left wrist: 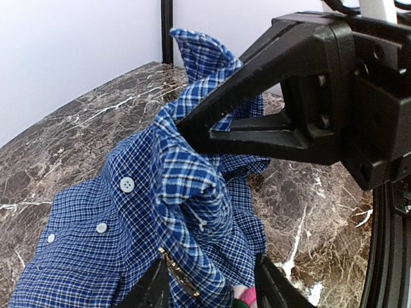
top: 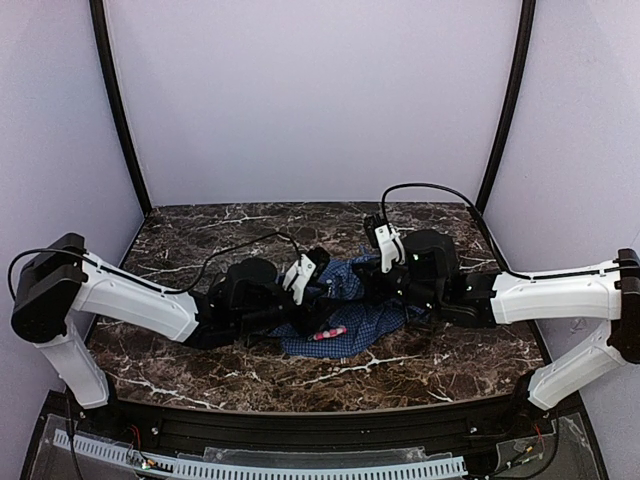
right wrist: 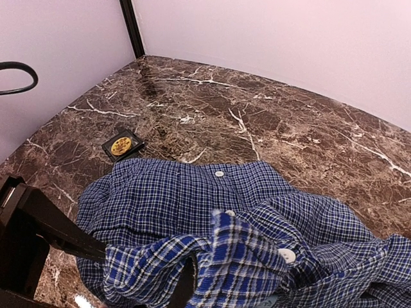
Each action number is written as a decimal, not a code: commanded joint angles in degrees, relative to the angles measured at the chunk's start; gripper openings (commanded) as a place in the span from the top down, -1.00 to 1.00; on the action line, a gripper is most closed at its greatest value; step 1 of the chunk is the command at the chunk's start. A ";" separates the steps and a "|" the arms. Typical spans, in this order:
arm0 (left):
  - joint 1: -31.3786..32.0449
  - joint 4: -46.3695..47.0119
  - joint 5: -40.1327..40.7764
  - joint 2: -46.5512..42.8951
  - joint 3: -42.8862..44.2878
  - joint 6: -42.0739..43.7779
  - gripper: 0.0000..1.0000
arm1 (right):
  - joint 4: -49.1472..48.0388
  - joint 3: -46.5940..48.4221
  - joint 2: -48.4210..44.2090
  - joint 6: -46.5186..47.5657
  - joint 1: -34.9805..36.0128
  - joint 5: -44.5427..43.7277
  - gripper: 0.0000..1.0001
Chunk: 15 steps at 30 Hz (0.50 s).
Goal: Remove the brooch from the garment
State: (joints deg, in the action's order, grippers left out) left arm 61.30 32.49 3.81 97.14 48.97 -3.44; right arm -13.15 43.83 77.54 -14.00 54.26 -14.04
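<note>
The garment (top: 352,318), a blue checked shirt with white buttons, lies crumpled at the middle of the marble table. The brooch (top: 330,333) shows as a small pink piece on its front part. In the left wrist view a gold pin bar (left wrist: 180,274) and the pink end of the brooch (left wrist: 248,296) sit on a cloth fold. My left gripper (left wrist: 212,285) stands around that fold with its jaws still apart. My right gripper (left wrist: 184,130) is shut on a pinch of the garment (left wrist: 83,256) and holds it lifted above the fold.
A small black tray (right wrist: 122,145) with a round gold piece in it lies on the marble just beyond the shirt (right wrist: 167,192). Black corner posts (top: 120,110) and pale walls close in the table. Both arms meet over the shirt.
</note>
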 commanded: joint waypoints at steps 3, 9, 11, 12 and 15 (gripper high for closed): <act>0.23 -2.15 0.48 0.18 1.20 0.21 0.31 | -0.58 1.79 -0.72 -0.26 -0.65 -1.50 1.00; 0.23 -2.88 0.27 0.41 1.21 0.49 0.67 | 0.09 1.53 -0.79 -0.42 -0.72 -1.71 1.00; 0.23 -3.22 0.50 0.49 1.34 0.65 0.80 | 0.15 1.37 -0.89 -0.48 -0.71 -1.52 1.00; 0.23 -3.36 0.67 0.50 1.49 0.68 0.89 | 0.18 1.34 -0.97 -0.53 -0.71 -1.50 1.00; 0.23 -3.49 0.97 0.51 1.52 1.04 0.98 | 0.31 1.23 -1.24 -0.27 -0.71 -1.19 1.00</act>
State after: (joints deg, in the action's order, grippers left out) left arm 61.30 30.50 4.19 97.51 49.45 -3.11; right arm -12.38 44.05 77.54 -14.02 54.04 -14.61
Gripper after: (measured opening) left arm 0.028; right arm 0.008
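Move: The brooch sits practically at the left fingertips, about 1 cm ahead and level, on the lower edge of the raised fold. The pink flower is some 2 cm back, 2 cm right and 4 cm below the left hand; the big white button is about 7 cm ahead with no sideways offset, 4 cm lower. From the right hand, which still holds the fold, the brooch lies roughly 5 cm back, 6 cm left and 4 cm below. The left fingers, half open around the fold's lower edge, close almost completely and pinch the cloth edge right beside the brooch, while the hand sinks barely 1 cm and otherwise stays in place. The right hand keeps its shut grip on the fold above, holding the cloth up nearly still. ##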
